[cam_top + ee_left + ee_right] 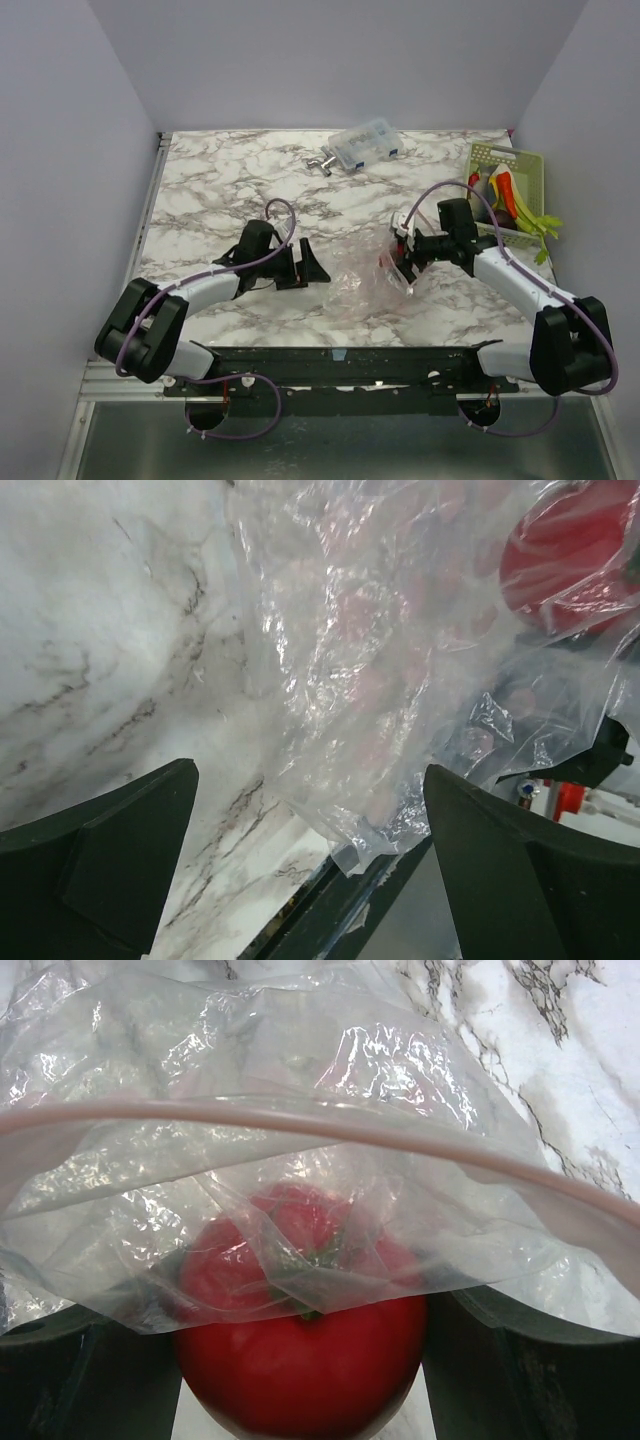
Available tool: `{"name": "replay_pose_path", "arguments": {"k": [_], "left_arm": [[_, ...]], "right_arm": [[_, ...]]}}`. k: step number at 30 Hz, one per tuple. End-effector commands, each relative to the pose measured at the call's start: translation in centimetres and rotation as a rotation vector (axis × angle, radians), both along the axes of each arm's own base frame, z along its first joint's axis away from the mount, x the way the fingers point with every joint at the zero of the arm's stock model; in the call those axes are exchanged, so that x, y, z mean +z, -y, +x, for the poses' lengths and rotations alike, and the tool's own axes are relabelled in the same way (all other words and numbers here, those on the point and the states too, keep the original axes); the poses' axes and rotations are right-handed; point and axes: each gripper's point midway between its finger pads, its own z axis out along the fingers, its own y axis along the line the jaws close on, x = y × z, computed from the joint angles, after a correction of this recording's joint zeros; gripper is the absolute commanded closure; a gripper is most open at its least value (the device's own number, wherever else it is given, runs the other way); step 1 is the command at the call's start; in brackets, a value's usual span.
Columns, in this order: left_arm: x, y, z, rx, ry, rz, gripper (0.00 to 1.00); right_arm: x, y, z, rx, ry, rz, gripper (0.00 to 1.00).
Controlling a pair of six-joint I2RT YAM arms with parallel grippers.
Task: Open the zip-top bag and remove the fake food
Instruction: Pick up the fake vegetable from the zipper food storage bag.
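The clear crinkly zip-top bag (358,283) lies crumpled on the marble table between my two grippers. My left gripper (303,264) stands open just left of it. In the left wrist view the bag (380,650) hangs ahead of the spread fingers (110,865), touching neither. My right gripper (401,258) is shut on a red toy tomato (310,1380) at the bag's mouth. The top of the tomato is covered by the plastic (250,1170), and the pink zipper strip (300,1120) arcs above it. The tomato (570,550) also shows through the plastic in the left wrist view.
A green basket (528,165) at the right edge holds red, yellow and green toy foods. A small clear box (365,143) and a metal fitting (322,162) sit at the back. The table's near edge and black rail (330,920) lie just below the bag.
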Motion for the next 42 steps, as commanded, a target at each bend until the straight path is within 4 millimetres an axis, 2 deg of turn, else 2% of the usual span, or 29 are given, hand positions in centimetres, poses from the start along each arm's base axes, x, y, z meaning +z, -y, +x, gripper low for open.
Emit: {"name": "replay_pose_path", "arguments": {"k": [1,5,8,9,11,15,18,20,26,30,35,42], "left_arm": [[2.3,2.4,-1.8,-0.045,0.011,-0.159,0.02],[1.9,3.0,-2.7,-0.033,-0.018,-0.205,0.03],[1.7,3.6,-3.0,-0.040,-0.044,-0.234,0.10],[1.6,3.7,-3.0,-0.040,-0.050,-0.240,0.15],[1.5,3.9,-2.7,-0.032,-0.054,-0.245,0.35],[1.3,3.7,-2.2,-0.013,-0.042,-0.208,0.62],[0.9,2.8,-1.9,0.010,-0.026,-0.146,0.81],[0.7,1.9,-1.6,0.036,-0.005,-0.096,0.91],[-0.6,-1.9,-0.6,0.109,0.033,0.049,0.95],[-1.4,-3.5,-0.4,0.130,0.034,0.109,0.96],[-1.6,-4.8,-0.1,0.151,0.030,0.135,0.96],[-0.9,-6.1,1.0,0.169,0.051,0.174,0.96]], "right_arm": [[2.4,-0.6,0.3,0.011,0.026,0.069,0.63],[2.8,-0.4,0.2,0.008,0.028,0.087,0.64],[3.0,-0.4,0.2,0.010,0.027,0.096,0.65],[3.0,-0.4,0.1,0.012,0.027,0.099,0.65],[3.1,-0.4,0.0,0.015,0.025,0.104,0.65],[3.1,-0.3,0.0,0.013,0.025,0.107,0.66],[3.3,-0.1,0.0,0.011,0.028,0.110,0.66],[3.5,0.1,0.1,0.009,0.033,0.110,0.66],[4.4,0.8,0.2,0.001,0.049,0.127,0.67],[4.9,1.0,0.1,0.000,0.058,0.142,0.67],[5.2,1.5,0.4,-0.017,0.065,0.143,0.68],[5.1,3.0,1.1,-0.071,0.084,0.119,0.68]]}}
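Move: The left hand's open fingers have the clear bag's near-left edge some 4 cm to their right, 3 cm back and about 1 cm lower. The tomato, gripped by the right hand and half under the bag's mouth, is about 20 cm right of the left hand and 2 cm ahead. From the right hand the green basket lies some 14 cm ahead, 21 cm to the right and 6 cm lower; the bag's middle is 8 cm left and 4 cm back, about 4 cm lower. Left fingers pinch the bag's edge and drag it 8 cm left; the right hand raises the tomato 4 cm. ##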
